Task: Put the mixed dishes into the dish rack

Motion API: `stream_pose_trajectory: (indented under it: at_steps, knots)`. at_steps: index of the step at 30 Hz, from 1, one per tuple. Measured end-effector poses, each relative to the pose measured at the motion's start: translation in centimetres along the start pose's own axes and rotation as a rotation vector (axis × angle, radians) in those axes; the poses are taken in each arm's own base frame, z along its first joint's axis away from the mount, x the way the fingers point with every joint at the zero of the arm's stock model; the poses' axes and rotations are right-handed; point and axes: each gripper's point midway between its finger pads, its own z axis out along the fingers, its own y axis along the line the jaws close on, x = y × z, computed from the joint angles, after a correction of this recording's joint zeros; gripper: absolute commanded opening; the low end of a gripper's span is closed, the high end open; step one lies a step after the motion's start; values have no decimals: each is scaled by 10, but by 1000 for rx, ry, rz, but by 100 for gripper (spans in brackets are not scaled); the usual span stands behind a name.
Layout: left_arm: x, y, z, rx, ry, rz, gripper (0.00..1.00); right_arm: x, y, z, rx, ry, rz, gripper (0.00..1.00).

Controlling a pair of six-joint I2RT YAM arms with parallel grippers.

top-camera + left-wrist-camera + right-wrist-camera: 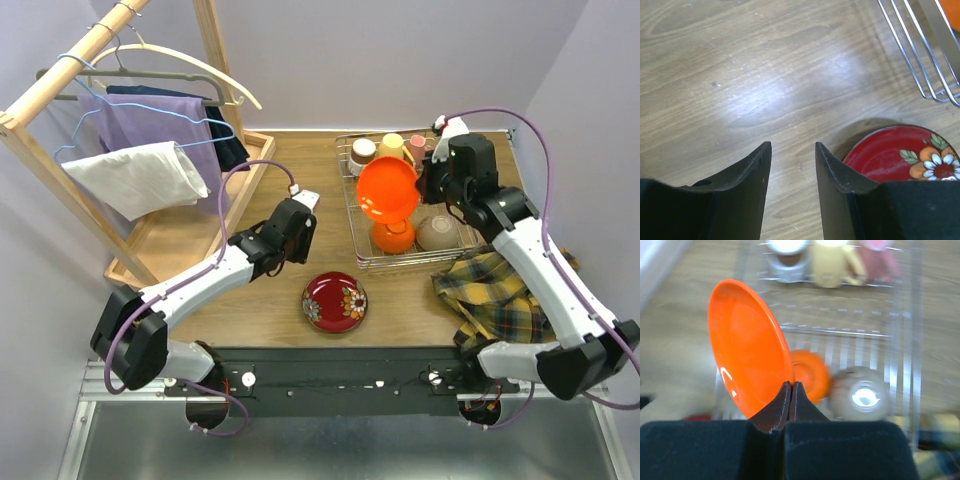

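Observation:
My right gripper (791, 385) is shut on the rim of an orange-red plate (745, 345), holding it tilted on edge above the dish rack (350, 215). Inside the rack lie an upturned orange bowl (393, 237) and a beige bowl (437, 232), with a white-and-brown cup (363, 150), a cream mug (391, 145) and a pink mug (417, 143) along its far side. A red flowered plate (334, 301) rests on the table in front of the rack. Just left of that plate (890, 155), my left gripper (792, 146) hovers open over bare wood, holding nothing.
A plaid cloth (495, 290) is bunched at the rack's near right corner, under my right arm. A wooden clothes rack with a tray base (180, 235) and hung garments (150, 150) fills the left side of the table.

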Motion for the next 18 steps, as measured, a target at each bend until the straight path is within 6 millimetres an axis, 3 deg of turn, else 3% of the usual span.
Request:
stream_pose_trajectory:
  at_steps: [5,11,18]
  knots:
    - [-10,11,-3,-16,-32,-23,51,2,-59,26,240,14,35,0]
    - [-24,24,-9,-27,-90,-71,51,-12,-96,41,420,-35,30,1]
    - [-12,33,-4,-26,-63,-116,53,-35,-131,52,562,-103,15,1]
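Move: The right gripper holds the orange plate by its edge. The open middle of the dish rack, where it seems to be headed, is about 20 cm ahead, 7 cm right and 25 cm below; from the left gripper that spot is some 26 cm ahead, 37 cm right, 8 cm lower. From the right gripper, the pink mug is 28 cm ahead, 5 cm right; the orange bowl 6 cm ahead, 3 cm left; the grey bowl 7 cm ahead, 9 cm right, all 20-odd cm below. Keep the right fingers shut on the orange plate's edge and carry it right and forward, about 15 cm in all, high over the rack towards its open middle, dipping a little and recovering. Swing the wrist some 30 degrees clockwise as you go, with its left side dropping slightly. Ease the empty left gripper 3 cm to the left. ##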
